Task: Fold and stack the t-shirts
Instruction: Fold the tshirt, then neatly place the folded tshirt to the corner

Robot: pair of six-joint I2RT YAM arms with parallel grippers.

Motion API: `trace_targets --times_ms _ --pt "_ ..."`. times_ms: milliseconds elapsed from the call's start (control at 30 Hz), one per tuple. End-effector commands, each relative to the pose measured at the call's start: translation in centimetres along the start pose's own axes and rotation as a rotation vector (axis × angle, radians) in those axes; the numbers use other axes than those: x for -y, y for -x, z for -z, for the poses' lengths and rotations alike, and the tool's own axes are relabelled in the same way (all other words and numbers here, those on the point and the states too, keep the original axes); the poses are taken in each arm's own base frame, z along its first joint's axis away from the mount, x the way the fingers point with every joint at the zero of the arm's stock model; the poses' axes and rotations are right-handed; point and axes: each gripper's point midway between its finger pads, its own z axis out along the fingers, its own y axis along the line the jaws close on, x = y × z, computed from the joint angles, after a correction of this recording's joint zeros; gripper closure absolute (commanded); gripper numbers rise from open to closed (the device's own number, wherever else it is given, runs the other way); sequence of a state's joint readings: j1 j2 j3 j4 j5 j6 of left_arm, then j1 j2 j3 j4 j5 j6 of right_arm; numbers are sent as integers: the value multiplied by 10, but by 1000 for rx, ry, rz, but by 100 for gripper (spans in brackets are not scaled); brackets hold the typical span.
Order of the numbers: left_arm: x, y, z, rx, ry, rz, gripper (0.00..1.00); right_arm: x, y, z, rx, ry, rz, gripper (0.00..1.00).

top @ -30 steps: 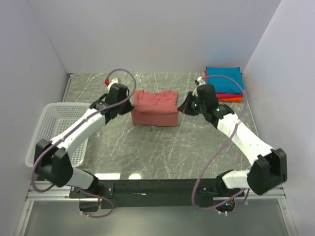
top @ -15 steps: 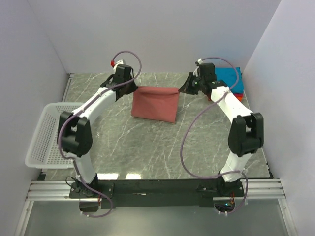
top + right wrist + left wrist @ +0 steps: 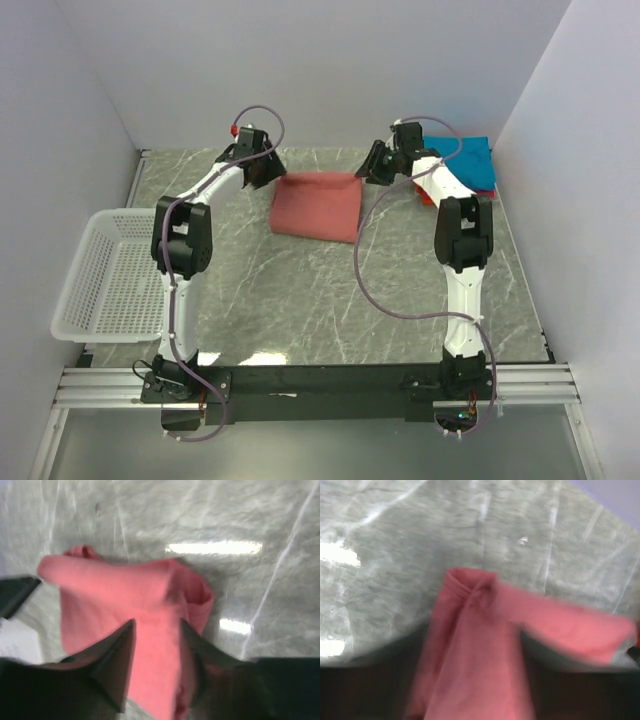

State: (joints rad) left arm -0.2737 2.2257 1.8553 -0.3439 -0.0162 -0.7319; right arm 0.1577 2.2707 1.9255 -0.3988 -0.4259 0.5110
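Observation:
A salmon t-shirt (image 3: 315, 205) lies folded into a flat rectangle on the far half of the marble table (image 3: 330, 300). My left gripper (image 3: 268, 178) is at its far left corner and my right gripper (image 3: 368, 172) at its far right corner. In the right wrist view the dark fingers (image 3: 117, 660) stand apart, with the salmon cloth (image 3: 115, 595) loose between them. The left wrist view is blurred. There the cloth (image 3: 560, 625) runs up between dark shapes that stand wide apart. A stack of folded t-shirts (image 3: 462, 160), teal on top of magenta and orange, sits at the back right.
A white mesh basket (image 3: 115, 275) stands at the table's left edge. White walls close in the back and both sides. Both arms reach far across the table, their purple cables looping over it.
Both arms have carried the shirt's edge to the far side, and it has gone from a raised bundle to a flat fold. Both grippers, shut on the cloth before, now have their jaws parted.

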Motion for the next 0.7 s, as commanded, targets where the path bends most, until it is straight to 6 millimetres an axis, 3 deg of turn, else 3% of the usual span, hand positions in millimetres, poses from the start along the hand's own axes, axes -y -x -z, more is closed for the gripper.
trace_targets --times_ms 0,33,133,200,233,267,300,333,400,433,467,500,667 --pt "16 31 4 54 -66 -9 1 -5 32 4 50 36 14 43" --pt "15 33 4 60 -61 -14 1 -12 41 8 64 53 27 36" --pt "20 42 15 85 -72 -26 1 -12 42 17 69 33 39 32" --pt "25 48 32 107 -89 -30 1 -24 46 38 108 40 71 30" --pt "28 50 40 114 -97 -33 1 -14 25 36 74 11 62 27" --pt "37 62 63 151 -124 -33 1 -23 33 55 133 -5 88 25" --pt "30 52 66 140 -118 -28 0 -21 26 59 135 -24 97 25" --pt "22 58 75 181 -82 -17 0 -11 4 56 105 -56 91 23" --pt "7 56 99 208 -25 20 1 -12 -6 69 122 -86 95 21" --pt "-1 54 107 209 10 31 0 -2 -23 68 94 -105 89 20" --pt "-8 60 121 244 51 41 1 -7 -30 71 89 -99 96 19" --pt "-21 49 125 215 101 24 1 -6 -36 72 87 -106 96 19" --pt "-52 41 143 178 249 -49 1 -3 -55 57 53 -155 119 17"
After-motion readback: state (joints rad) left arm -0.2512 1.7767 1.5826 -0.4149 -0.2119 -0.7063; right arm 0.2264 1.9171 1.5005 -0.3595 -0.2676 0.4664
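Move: Between the two hands, low at the folded t-shirt's far corners, lies the t-shirt's middle: some 9 cm right and 7 cm back from the left hand, about 9 cm left and 7 cm back from the right, roughly 4 cm below both. The stack of folded shirts is some 18 cm right and 2 cm ahead of the right hand; the white basket sits about 33 cm left and 25 cm back from the left. Spreading their already opening fingers, both hands sink another 1.5 cm or so with the t-shirt's far edge, let its corners go, then draw apart from it. The left opens fully and climbs about 12 cm while swinging back and left, turning slightly counter-clockwise; the right stays low, pulling back some 10 cm beside the t-shirt's right edge and rolling its left side down a little. ##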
